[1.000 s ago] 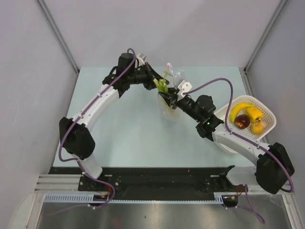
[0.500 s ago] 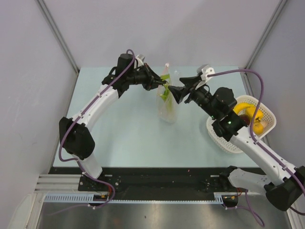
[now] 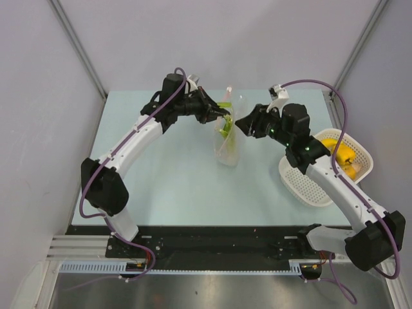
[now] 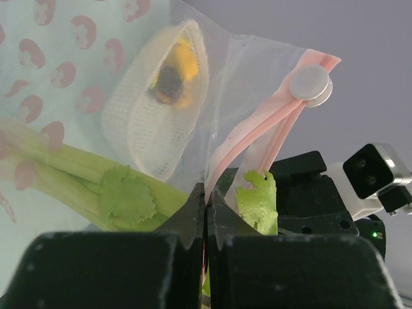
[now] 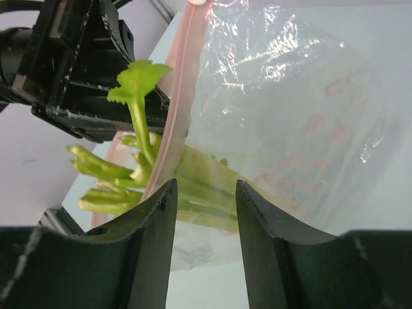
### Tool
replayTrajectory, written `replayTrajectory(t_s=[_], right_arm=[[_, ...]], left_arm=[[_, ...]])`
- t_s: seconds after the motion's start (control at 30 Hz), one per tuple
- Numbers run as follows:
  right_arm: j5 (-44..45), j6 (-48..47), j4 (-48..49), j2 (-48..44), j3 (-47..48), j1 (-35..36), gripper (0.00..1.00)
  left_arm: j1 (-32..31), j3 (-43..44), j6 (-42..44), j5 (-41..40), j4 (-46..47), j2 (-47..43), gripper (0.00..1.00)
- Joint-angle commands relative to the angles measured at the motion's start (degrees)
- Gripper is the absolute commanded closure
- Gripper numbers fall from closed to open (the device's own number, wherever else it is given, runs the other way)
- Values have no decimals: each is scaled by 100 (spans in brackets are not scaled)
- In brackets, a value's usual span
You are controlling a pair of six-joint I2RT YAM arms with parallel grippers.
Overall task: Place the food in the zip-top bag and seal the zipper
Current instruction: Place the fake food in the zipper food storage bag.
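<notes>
The clear zip-top bag point(image 3: 226, 143) hangs upright over the table, and my left gripper point(image 3: 223, 116) is shut on its pink zipper point(image 4: 257, 135) at the mouth. A bunch of pale green celery point(image 5: 206, 183) lies inside the bag, its leaves poking out past the zipper. My right gripper point(image 3: 240, 123) is open just to the right of the bag's mouth, holding nothing. In the right wrist view its fingers point(image 5: 158, 212) frame the celery stalks from outside the plastic. A yellow banana point(image 3: 333, 140) and a small orange-yellow fruit point(image 3: 349, 170) lie in the basket. The dark fruit point(image 4: 168, 82) shows through the bag.
The white perforated basket point(image 3: 302, 183) stands at the table's right edge, partly under my right arm. The white zipper slider point(image 4: 310, 84) sits at the far end of the strip. Grey walls close in the table at the back and on both sides.
My right gripper let go of the celery in the bag and drew back to the right with its jaws apart. The left gripper kept its hold on the bag's edge.
</notes>
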Motion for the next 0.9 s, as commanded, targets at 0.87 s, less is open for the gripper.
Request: replayTrajectory(t_s=[0.87], right_arm=[[-53,456,-1081,-80,410,1109,26]], left_arm=[[48,648,-22,-549,-495,80,100]])
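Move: The near end of the zipper, the close corner of the bag's mouth, lies some 9 cm back and 8 cm left of the right hand, a little lower. The celery in the bag is about 6 cm left and level front to back; the zipper's slider is some 13 cm ahead and 5 cm left. From the left hand, pinching the zipper, that near corner is about 14 cm back and 2 cm left, slightly lower. The left hand keeps the zipper strip pinched in its shut fingers, edging barely a centimetre forward. The right hand lingers beside the celery, then draws back about 9 cm and left some 5 cm past the bag's side towards the near corner of its mouth, turning nearly 20 degrees counter-clockwise as its half-open fingers spread to about three quarters. ##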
